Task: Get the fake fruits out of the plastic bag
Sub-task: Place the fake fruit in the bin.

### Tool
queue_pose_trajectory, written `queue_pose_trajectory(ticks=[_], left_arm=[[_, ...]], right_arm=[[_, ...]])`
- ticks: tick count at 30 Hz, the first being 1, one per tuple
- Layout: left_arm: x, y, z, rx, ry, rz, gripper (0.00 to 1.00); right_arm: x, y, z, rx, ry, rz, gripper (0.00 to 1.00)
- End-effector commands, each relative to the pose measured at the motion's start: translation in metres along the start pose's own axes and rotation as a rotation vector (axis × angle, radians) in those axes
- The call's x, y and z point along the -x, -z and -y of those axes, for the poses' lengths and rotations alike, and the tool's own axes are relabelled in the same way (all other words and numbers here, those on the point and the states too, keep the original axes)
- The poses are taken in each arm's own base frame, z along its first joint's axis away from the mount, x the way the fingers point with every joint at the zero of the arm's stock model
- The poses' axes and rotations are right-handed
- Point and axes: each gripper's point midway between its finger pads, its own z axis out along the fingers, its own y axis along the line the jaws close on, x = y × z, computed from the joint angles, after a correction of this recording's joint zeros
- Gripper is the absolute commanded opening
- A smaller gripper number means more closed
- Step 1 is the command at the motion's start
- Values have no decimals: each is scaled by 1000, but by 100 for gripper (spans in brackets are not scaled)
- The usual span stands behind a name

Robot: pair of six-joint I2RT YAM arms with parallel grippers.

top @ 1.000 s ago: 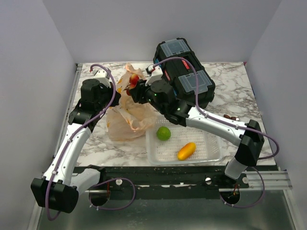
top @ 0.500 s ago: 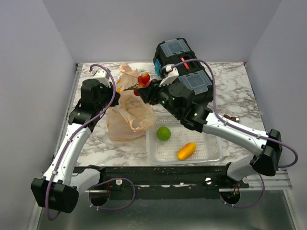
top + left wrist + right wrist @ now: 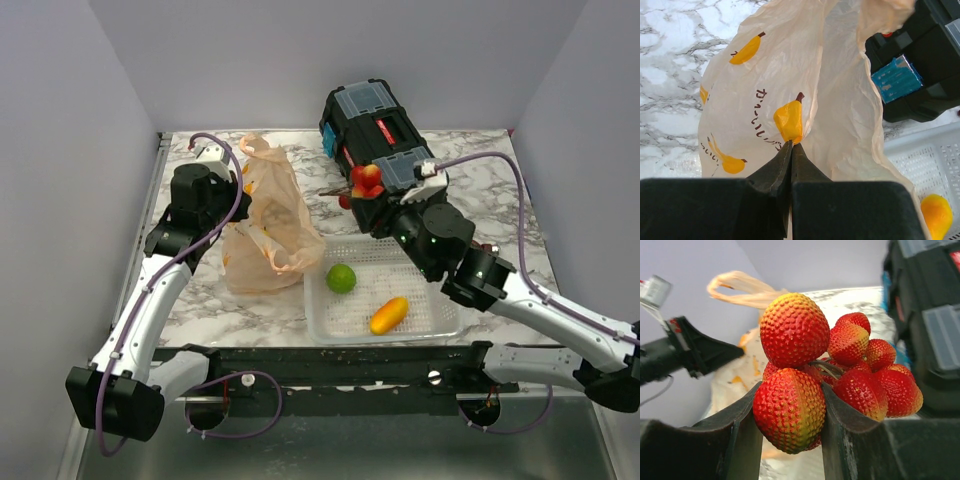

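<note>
The plastic bag (image 3: pixel 268 220), thin peach-tan film printed with yellow bananas, stands crumpled on the marble at the left. My left gripper (image 3: pixel 240 196) is shut on a fold of the plastic bag (image 3: pixel 840 100), its fingertips (image 3: pixel 791 145) pinched together on the film. A bunch of bumpy red berries (image 3: pixel 363 179) on a brown stem hangs in the air to the right of the bag, in front of the black case. My right gripper (image 3: pixel 790 410) is closed part-way on that bunch (image 3: pixel 850 355). What lies inside the bag is hidden.
A black toolbox (image 3: pixel 385 135) with clear lids stands at the back, close behind the berries. A white mesh basket (image 3: pixel 440 300) at the front holds a green ball (image 3: pixel 341 278) and an orange oblong fruit (image 3: pixel 388 315). Grey walls close in both sides.
My right arm has drawn away from the bag's mouth to the right, carrying the berry bunch clear of the bag. The left gripper has kept its pinch on the bag.
</note>
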Motion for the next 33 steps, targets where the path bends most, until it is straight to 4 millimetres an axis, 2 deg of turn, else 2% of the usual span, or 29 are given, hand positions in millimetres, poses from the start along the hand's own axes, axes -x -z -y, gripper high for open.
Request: queue_pose_trajectory(ticks=[1, 4, 9, 11, 16, 23, 33], left_arm=[[9, 0, -2, 12, 6, 15, 0], [10, 1, 1, -7, 9, 14, 0], [10, 2, 5, -27, 17, 8, 0], [10, 1, 6, -35, 19, 14, 0], [9, 1, 8, -45, 23, 3, 0], [8, 0, 8, -46, 24, 2, 0], [8, 1, 10, -53, 27, 4, 0]], right_arm=[[-15, 28, 51, -166, 31, -29, 1], [-40, 46, 71, -200, 12, -81, 1], [-95, 71, 110, -314, -13, -209, 1], [-107, 80, 122, -356, -31, -228, 1], [-122, 95, 149, -473, -63, -226, 1], [-128, 104, 178, -655, -40, -210, 1], [-173, 105, 200, -752, -60, -289, 2]])
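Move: The right hand, holding the strawberry bunch high, has the bin's middle about 33 cm below it, some 8 cm to its right and 3 cm back. In the bin the green fruit lies about 4 cm left and level with this hand, the mango some 8 cm right and 9 cm back. From the left hand on the bag, the bin's middle is about 30 cm right, 10 cm back and 23 cm lower. The right hand lowers the gripped strawberries some 22 cm towards the bin, swinging 14 cm right and tipping down. ##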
